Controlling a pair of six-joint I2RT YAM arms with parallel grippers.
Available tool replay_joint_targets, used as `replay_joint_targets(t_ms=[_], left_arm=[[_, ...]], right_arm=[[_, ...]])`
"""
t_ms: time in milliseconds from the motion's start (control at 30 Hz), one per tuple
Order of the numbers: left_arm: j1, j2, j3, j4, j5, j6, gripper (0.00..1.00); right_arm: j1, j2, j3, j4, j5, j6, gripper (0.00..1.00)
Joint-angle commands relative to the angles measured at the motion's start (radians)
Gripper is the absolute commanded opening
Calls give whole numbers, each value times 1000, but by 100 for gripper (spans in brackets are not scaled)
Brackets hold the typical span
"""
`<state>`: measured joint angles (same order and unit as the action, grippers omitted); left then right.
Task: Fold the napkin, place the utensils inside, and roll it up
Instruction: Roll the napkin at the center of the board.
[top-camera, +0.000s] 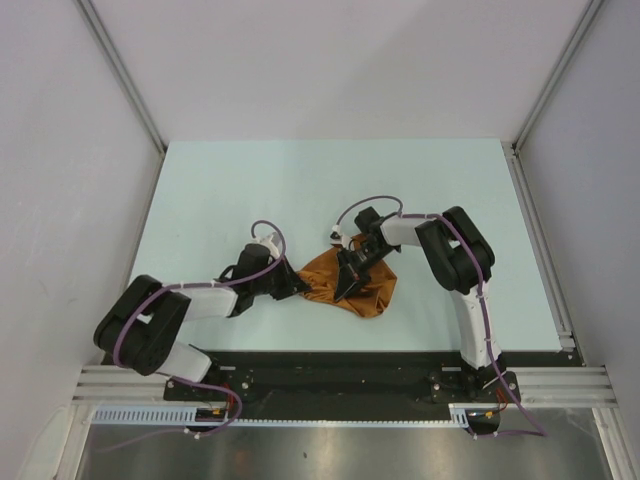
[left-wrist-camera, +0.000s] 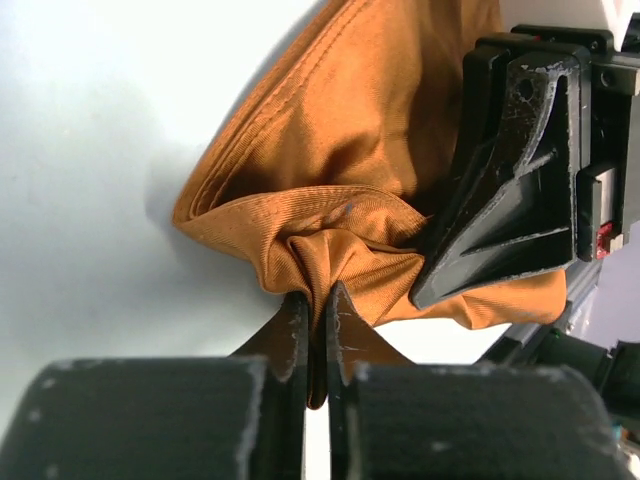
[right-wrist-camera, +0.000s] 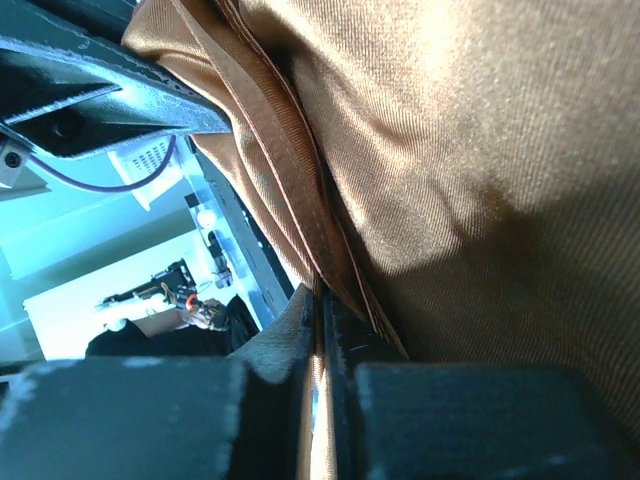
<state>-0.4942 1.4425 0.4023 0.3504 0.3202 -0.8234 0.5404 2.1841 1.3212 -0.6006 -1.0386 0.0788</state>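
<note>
The rust-orange napkin (top-camera: 373, 290) lies bunched on the pale table between my two arms. In the left wrist view my left gripper (left-wrist-camera: 318, 297) is shut on a gathered fold of the napkin (left-wrist-camera: 340, 160) at its near edge. My right gripper (right-wrist-camera: 326, 302) is shut on a hemmed edge of the napkin (right-wrist-camera: 470, 150), which fills most of that view. From above, the left gripper (top-camera: 298, 285) sits at the cloth's left side and the right gripper (top-camera: 349, 284) over its middle. The right gripper's black fingers (left-wrist-camera: 505, 190) press into the cloth close beside my left jaws. The utensils are hidden.
The light blue table (top-camera: 250, 190) runs back to white walls with metal rails on both sides. A black base bar (top-camera: 340, 385) runs along the near edge just below the napkin. The left arm's black body (right-wrist-camera: 90, 90) shows at the upper left of the right wrist view.
</note>
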Motion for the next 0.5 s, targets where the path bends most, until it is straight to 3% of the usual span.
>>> replay_joint_targets(t_ms=[0, 33, 167, 333, 467], left_arm=[[31, 38, 38, -5, 66, -2, 0], [39, 50, 53, -31, 71, 7, 0], [71, 82, 101, -93, 114, 43, 0], [92, 151, 184, -174, 169, 102, 0], [94, 179, 213, -186, 204, 109, 0]], right_arm=[[-8, -53, 39, -50, 109, -5, 14], [-7, -66, 44, -53, 124, -5, 25], [-8, -170, 52, -59, 190, -17, 52], [6, -420, -37, 19, 424, -39, 68], [125, -589, -138, 56, 679, -106, 71]])
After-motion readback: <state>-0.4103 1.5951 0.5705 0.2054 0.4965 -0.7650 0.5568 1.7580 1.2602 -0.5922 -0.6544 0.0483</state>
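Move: My two hands pinch the napkin's near side: the left at its left end, the right some 6 cm farther right and about 2 cm nearer. From my right hand, the napkin's middle lies about 4 cm ahead and 3 cm right, the near right corner some 9 cm right and 2 cm back, the far edge about 12 cm ahead and 4 cm right. From my left hand, the middle is about 2 cm ahead and 9 cm right, all at table height. I open my right fingers wide to let go of the napkin's near fold and lift that hand about 8 cm, quickening, while it carries some 4 cm forward and a little right, over the napkin; the fingers swing about 30 degrees to point more steeply down. My left hand keeps its pinch on the left end and eases roughly 1.5 cm forward with it. ##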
